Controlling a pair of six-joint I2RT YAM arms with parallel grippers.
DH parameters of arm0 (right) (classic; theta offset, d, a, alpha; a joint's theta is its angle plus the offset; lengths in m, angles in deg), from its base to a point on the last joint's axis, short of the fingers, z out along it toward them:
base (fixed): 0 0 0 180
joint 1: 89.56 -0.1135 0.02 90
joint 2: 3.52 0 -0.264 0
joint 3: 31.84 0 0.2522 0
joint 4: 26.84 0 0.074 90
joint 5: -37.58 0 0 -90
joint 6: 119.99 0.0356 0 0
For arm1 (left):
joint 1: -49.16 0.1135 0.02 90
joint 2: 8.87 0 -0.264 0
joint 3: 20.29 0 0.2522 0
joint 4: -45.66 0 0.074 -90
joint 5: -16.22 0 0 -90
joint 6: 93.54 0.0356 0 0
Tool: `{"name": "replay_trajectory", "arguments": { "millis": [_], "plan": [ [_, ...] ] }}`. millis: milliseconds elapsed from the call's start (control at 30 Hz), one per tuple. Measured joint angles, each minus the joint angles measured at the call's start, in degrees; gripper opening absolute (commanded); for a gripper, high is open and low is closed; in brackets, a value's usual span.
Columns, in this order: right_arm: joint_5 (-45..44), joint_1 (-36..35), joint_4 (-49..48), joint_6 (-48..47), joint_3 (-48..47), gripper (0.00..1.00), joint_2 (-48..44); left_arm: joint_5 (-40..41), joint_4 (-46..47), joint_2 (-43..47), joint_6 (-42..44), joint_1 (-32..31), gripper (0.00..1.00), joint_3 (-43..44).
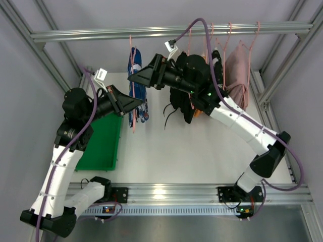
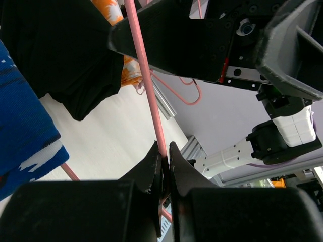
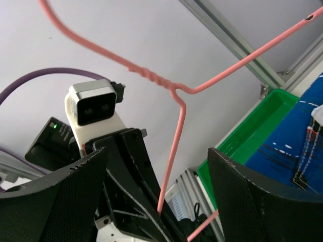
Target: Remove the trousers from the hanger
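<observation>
The blue printed trousers hang over a pink wire hanger on the top rail. My left gripper is shut on that hanger's wire, and in the left wrist view the wire is pinched between the jaws, with blue trousers at the left. My right gripper is open just above, its fingers either side of the hanger wire without touching it. The black trousers with dangling drawstrings hang further right, partly behind my right arm.
A green tray lies on the white table at the left, also the green tray in the right wrist view. A pink garment and several other hangers hang on the rail at the right. Aluminium frame posts border the space.
</observation>
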Motion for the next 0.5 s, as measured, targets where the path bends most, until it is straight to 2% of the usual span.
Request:
{"name": "replay_trajectory", "arguments": {
  "millis": [100, 200, 300, 500],
  "plan": [
    [0.07, -0.28, -1.01, 1.97, -0.94, 0.72, 1.99, -0.02, 0.04, 0.0, 0.04, 0.0, 0.0, 0.02],
    [0.33, -0.48, -2.19, 3.91, -2.01, 0.59, 3.98, -0.04, 0.02, -0.02, 0.02, 0.0, 0.0, 0.02],
    [0.66, -0.96, -3.87, 5.86, -2.8, 0.51, 5.64, -0.07, 0.07, -0.15, 0.0, 0.0, 0.0, 0.02],
    [0.94, -1.79, -4.55, 8.79, -4.17, 0.24, 7.85, -0.07, 0.09, -0.52, 0.02, 0.0, 0.0, 0.02]
  ]
}}
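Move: Some 2 cm to the left of the right hand and about 1 cm lower is the sloping pink wire of the hanger, just below its twisted neck; the neck itself is about 4 cm farther out, 2 cm left and 4 cm higher. The blue trousers hang about 4 cm farther out, straight in line sideways and 12 cm below. From the left hand, already shut on the same hanger, that stretch of wire lies about 6 cm ahead, 3 cm left and 5 cm up. Easing left about 4 cm with a slight dip, the right hand pushes its spread fingers farther over the hanger's sloping wire below the neck and closes them from wide open to roughly a third, one finger on either side of the wire. Its wrist tips by under 10 degrees. The left hand stays in place and keeps its pinch on the wire lower down. ##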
